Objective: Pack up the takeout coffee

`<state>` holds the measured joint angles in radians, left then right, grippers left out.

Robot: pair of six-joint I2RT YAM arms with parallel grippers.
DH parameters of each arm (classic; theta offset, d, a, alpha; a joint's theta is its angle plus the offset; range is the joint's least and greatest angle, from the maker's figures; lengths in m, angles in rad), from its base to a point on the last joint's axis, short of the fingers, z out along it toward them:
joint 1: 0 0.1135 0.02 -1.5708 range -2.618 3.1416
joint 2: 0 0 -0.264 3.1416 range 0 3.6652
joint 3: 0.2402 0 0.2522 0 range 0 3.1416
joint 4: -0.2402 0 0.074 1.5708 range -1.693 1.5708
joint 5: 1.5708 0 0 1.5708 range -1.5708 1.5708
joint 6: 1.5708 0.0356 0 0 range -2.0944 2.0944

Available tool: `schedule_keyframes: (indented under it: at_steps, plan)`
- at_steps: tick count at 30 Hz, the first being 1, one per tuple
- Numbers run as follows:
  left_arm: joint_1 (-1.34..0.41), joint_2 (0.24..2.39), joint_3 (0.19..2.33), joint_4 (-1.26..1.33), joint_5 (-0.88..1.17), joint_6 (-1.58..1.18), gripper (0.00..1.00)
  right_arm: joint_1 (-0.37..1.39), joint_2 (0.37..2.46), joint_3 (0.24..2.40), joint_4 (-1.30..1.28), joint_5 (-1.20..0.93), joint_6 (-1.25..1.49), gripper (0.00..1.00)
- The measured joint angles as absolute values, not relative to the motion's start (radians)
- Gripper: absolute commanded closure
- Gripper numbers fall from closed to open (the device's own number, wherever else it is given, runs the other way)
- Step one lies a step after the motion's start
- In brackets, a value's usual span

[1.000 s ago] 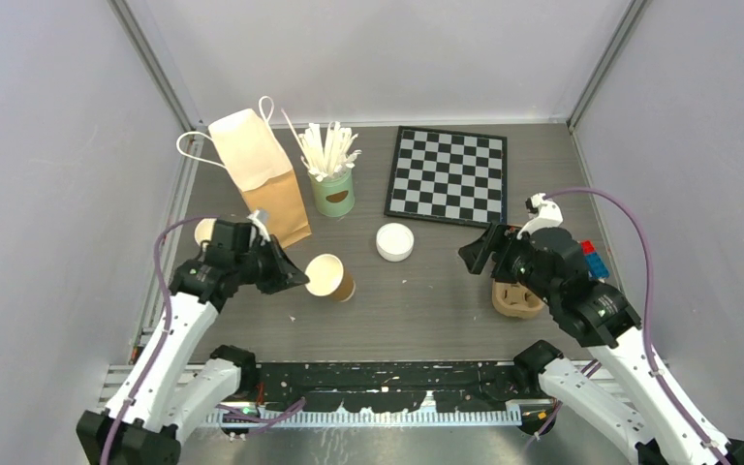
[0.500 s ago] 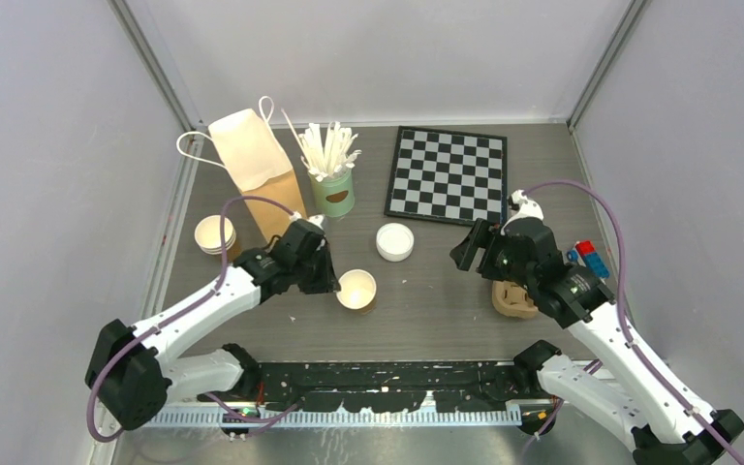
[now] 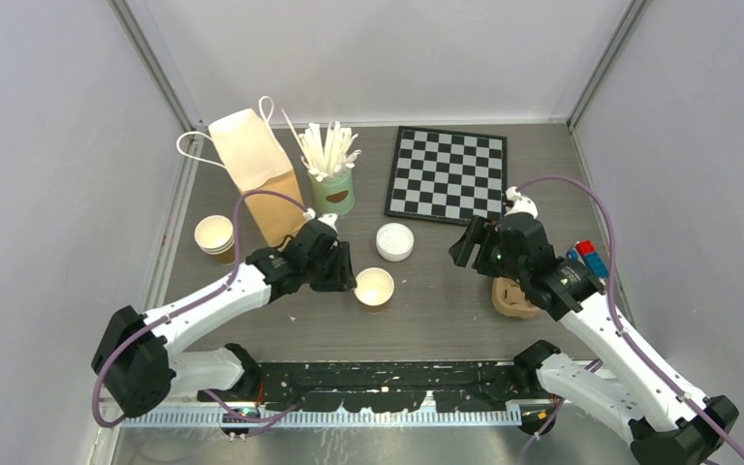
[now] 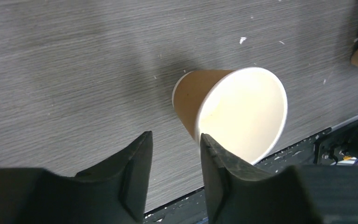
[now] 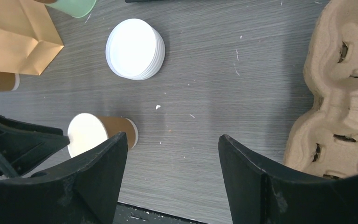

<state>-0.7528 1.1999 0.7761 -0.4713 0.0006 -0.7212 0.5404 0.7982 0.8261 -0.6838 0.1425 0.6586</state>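
Observation:
One tan paper cup [image 3: 375, 287] with a cream inside stands lidless on the table in front of the arms; it also shows in the left wrist view [image 4: 233, 112] and the right wrist view [image 5: 100, 133]. My left gripper [image 3: 349, 280] is just left of it. Its jaws [image 4: 175, 140] are open with only table between them, and one fingertip [image 4: 207, 142] is at the cup's rim. More tan cups [image 3: 215, 235] sit stacked at the left. White lids [image 3: 394, 241] lie stacked mid-table [image 5: 134, 49]. My right gripper [image 3: 467, 247] hangs open and empty [image 5: 172, 140] to the right of the lids.
A brown paper bag [image 3: 257, 174] stands at the back left, beside a mint-green can of white sticks [image 3: 332, 194]. A checkerboard [image 3: 448, 176] lies at the back. The pulp cup tray [image 3: 515, 298] sits under the right arm [image 5: 345, 93], with red and blue blocks [image 3: 591, 259] beyond.
My left gripper carried the tilted cup to the right, set it upright and opened off it. The right arm drifted slightly left and forward.

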Motion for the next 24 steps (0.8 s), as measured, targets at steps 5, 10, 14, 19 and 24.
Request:
schedule_keyframes:
  at_steps: [5, 10, 14, 19, 24]
  plan:
    - [-0.753, 1.130, 0.834, -0.530, -0.015, -0.693, 0.26, 0.540, 0.862, 0.826, -0.636, 0.144, 0.673, 0.44]
    - [-0.753, 0.984, 0.932, -0.608, -0.057, -0.625, 0.01, 0.541, 0.986, 0.831, -0.542, 0.132, 0.698, 0.55]
    - [-0.753, 0.838, 0.961, -0.666, -0.083, -0.566, 0.00, 0.541, 1.130, 0.865, -0.462, 0.130, 0.706, 0.58]
    - [-0.753, 0.699, 0.941, -0.748, -0.095, -0.506, 0.00, 0.541, 1.348, 0.963, -0.392, 0.125, 0.656, 0.62]
    - [-0.754, 0.611, 0.895, -0.793, -0.096, -0.484, 0.00, 0.541, 1.560, 1.053, -0.345, 0.132, 0.581, 0.66]
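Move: The white lid stack lies about 13 cm ahead of the right hand, 13 cm to its left and 16 cm below. The paper cup stands about 15 cm nearer the base than the lids and 5 cm left of them; the cup carrier is level with the right hand, 15 cm to its right. From the left hand, already half open at the rim, the cup's middle is about 5 cm right, 3 cm back and 4 cm down, and the lids 12 cm ahead and 10 cm right. The cup is left standing as the left hand opens fully, lifts clear of its rim by some 14 cm, then draws off to the left and back, tipping its fingers up about 25 degrees. Meanwhile the lid stack is approached by the right hand, forward about 12 cm, down 9 and left 7, its fingers narrowing from wide to roughly a third open, without reaching the lids. ##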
